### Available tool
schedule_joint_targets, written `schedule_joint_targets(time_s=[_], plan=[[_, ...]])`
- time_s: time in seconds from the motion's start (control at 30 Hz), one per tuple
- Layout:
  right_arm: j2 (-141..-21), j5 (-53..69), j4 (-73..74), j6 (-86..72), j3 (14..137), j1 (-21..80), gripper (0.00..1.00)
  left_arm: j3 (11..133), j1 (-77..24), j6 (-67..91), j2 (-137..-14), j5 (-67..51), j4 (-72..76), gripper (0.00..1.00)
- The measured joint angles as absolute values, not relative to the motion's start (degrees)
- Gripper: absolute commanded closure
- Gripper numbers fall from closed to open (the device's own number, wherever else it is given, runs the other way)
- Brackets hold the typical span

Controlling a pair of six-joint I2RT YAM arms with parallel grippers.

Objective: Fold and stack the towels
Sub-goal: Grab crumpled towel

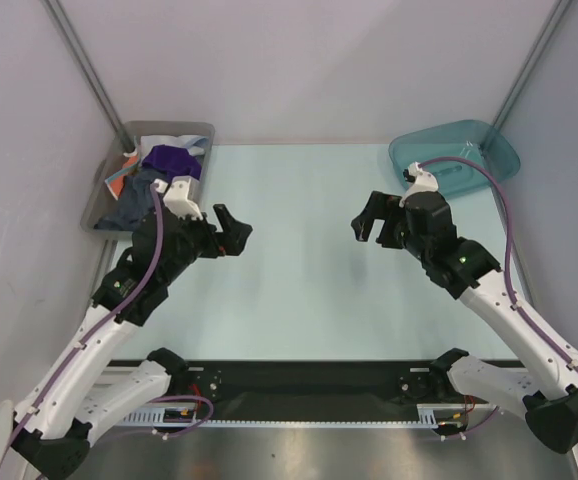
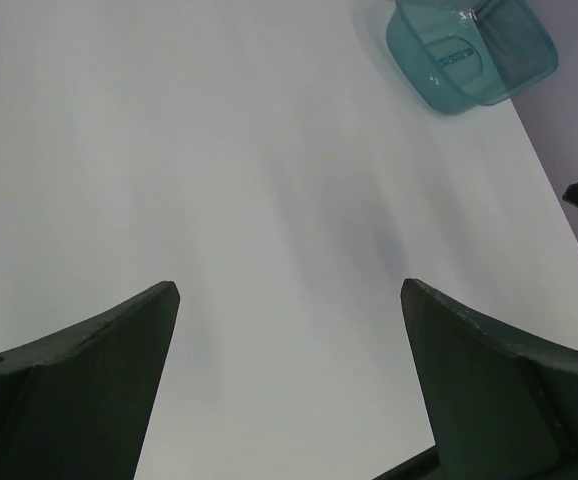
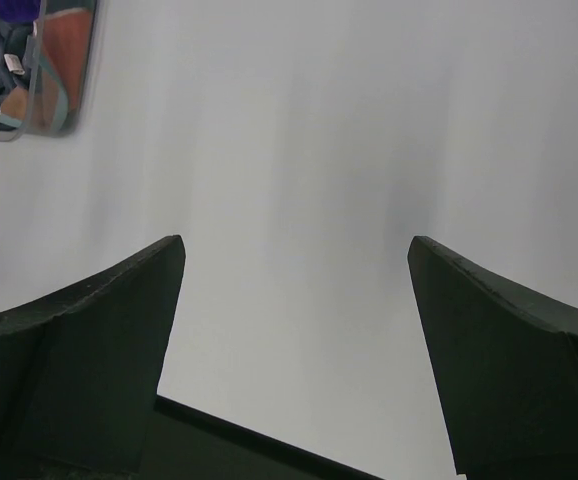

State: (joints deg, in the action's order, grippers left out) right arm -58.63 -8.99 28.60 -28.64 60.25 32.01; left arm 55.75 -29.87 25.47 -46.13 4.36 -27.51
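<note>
The towels lie heaped in the grey bin (image 1: 201, 132) at the far left: a deep purple one (image 1: 172, 160) on top, a dark grey-blue one (image 1: 129, 205), an orange-red one (image 1: 121, 173) and a pale one (image 1: 164, 142). The right wrist view shows a corner of that bin (image 3: 59, 122) with the orange-red cloth (image 3: 65, 50). My left gripper (image 1: 232, 232) is open and empty over the bare table, right of the bin. My right gripper (image 1: 365, 222) is open and empty, facing it across the middle. Both show open jaws in their wrist views, the left gripper (image 2: 289, 290) and the right gripper (image 3: 295, 245).
A teal translucent bin (image 1: 469, 145) stands at the far right corner; it also shows in the left wrist view (image 2: 439, 85). Grey walls and slanted metal posts enclose the pale table (image 1: 299, 290). The arm bases sit on a black rail at the near edge.
</note>
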Motion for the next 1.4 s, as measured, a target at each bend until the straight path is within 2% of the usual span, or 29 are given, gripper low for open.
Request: schedule_joint_targets(time_s=[0.17, 0.27, 0.37, 0.57, 0.9, 1.13, 1.2, 1.23, 1.27, 1.33, 1.37, 1.4], plan=[[-58.41, -9.21, 27.75, -28.67, 59.55, 32.01, 0.0, 56.1, -29.76, 25.23, -47.81, 6.48, -26.68, 0.02], [-58.37, -9.39, 27.09, -28.34, 59.35, 31.86, 0.0, 60.01, -26.52, 23.97, -53.12, 9.47, -26.79, 0.08], [-58.39, -8.27, 25.61, -27.29, 58.74, 31.31, 0.0, 67.2, -18.22, 23.42, -62.85, 10.39, -25.74, 0.16], [-58.72, -3.92, 21.02, -25.78, 57.32, 30.55, 0.0, 84.64, -5.39, 22.87, -88.88, 12.43, -24.51, 0.25], [-62.06, 4.56, 12.62, -25.17, 56.58, 30.94, 0.0, 105.93, 5.54, 23.49, -117.49, 10.81, -27.22, 0.27], [-67.9, 7.01, 11.0, -23.59, 56.75, 31.07, 0.0, 111.68, 6.07, 23.49, -126.37, 4.58, -26.76, 0.26], [-69.6, 7.53, 10.85, -23.0, 56.9, 31.14, 0.0, 111.68, 6.07, 23.51, -127.81, 3.46, -26.44, 0.35], [-70.3, 7.77, 10.83, -22.68, 56.9, 31.18, 0.0, 111.68, 6.04, 23.57, -128.55, 2.85, -26.15, 0.43], [-70.87, 8.08, 10.83, -22.33, 56.9, 31.18, 0.0, 111.68, 6.04, 23.66, -129.25, 2.57, -25.98, 0.58], [-71.7, 8.51, 10.83, -21.93, 56.93, 31.24, 0.0, 111.68, 6.04, 23.51, -130.28, 2.17, -25.85, 0.72], [-72.01, 8.69, 10.85, -21.76, 56.93, 31.29, 0.0, 111.68, 6.04, 23.44, -130.54, 2.13, -25.87, 0.84], [-72.25, 8.93, 10.94, -21.61, 57.06, 31.29, 0.0, 111.68, 6.04, 23.29, -130.61, 2.11, -26.02, 0.87]])
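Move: The purple towel, heaped in the gray bin, is the left hand's target: some 34 cm ahead, 20 cm to its left and about 21 cm below. Beside it in the bin, the dark blue towel sits roughly 12 cm nearer and 11 cm farther left than the purple one; the white towel lies some 6 cm beyond the purple one and 3 cm to its right. From the right hand the purple towel is about 30 cm ahead and 50 cm to the left, 19 cm lower. Forward and left in one fast sweep, the left hand crosses to the gray bin, already sinking on the way, then drops nearly straight down onto the purple towel, about 34 cm farther out in all. Its wrist turns counter-clockwise and tips down; the fingers narrow somewhat underway, then close and pinch a fold of the towel. Meanwhile the open right hand drifts left about 7 cm over bare table, lowering slightly and turning counter-clockwise. ##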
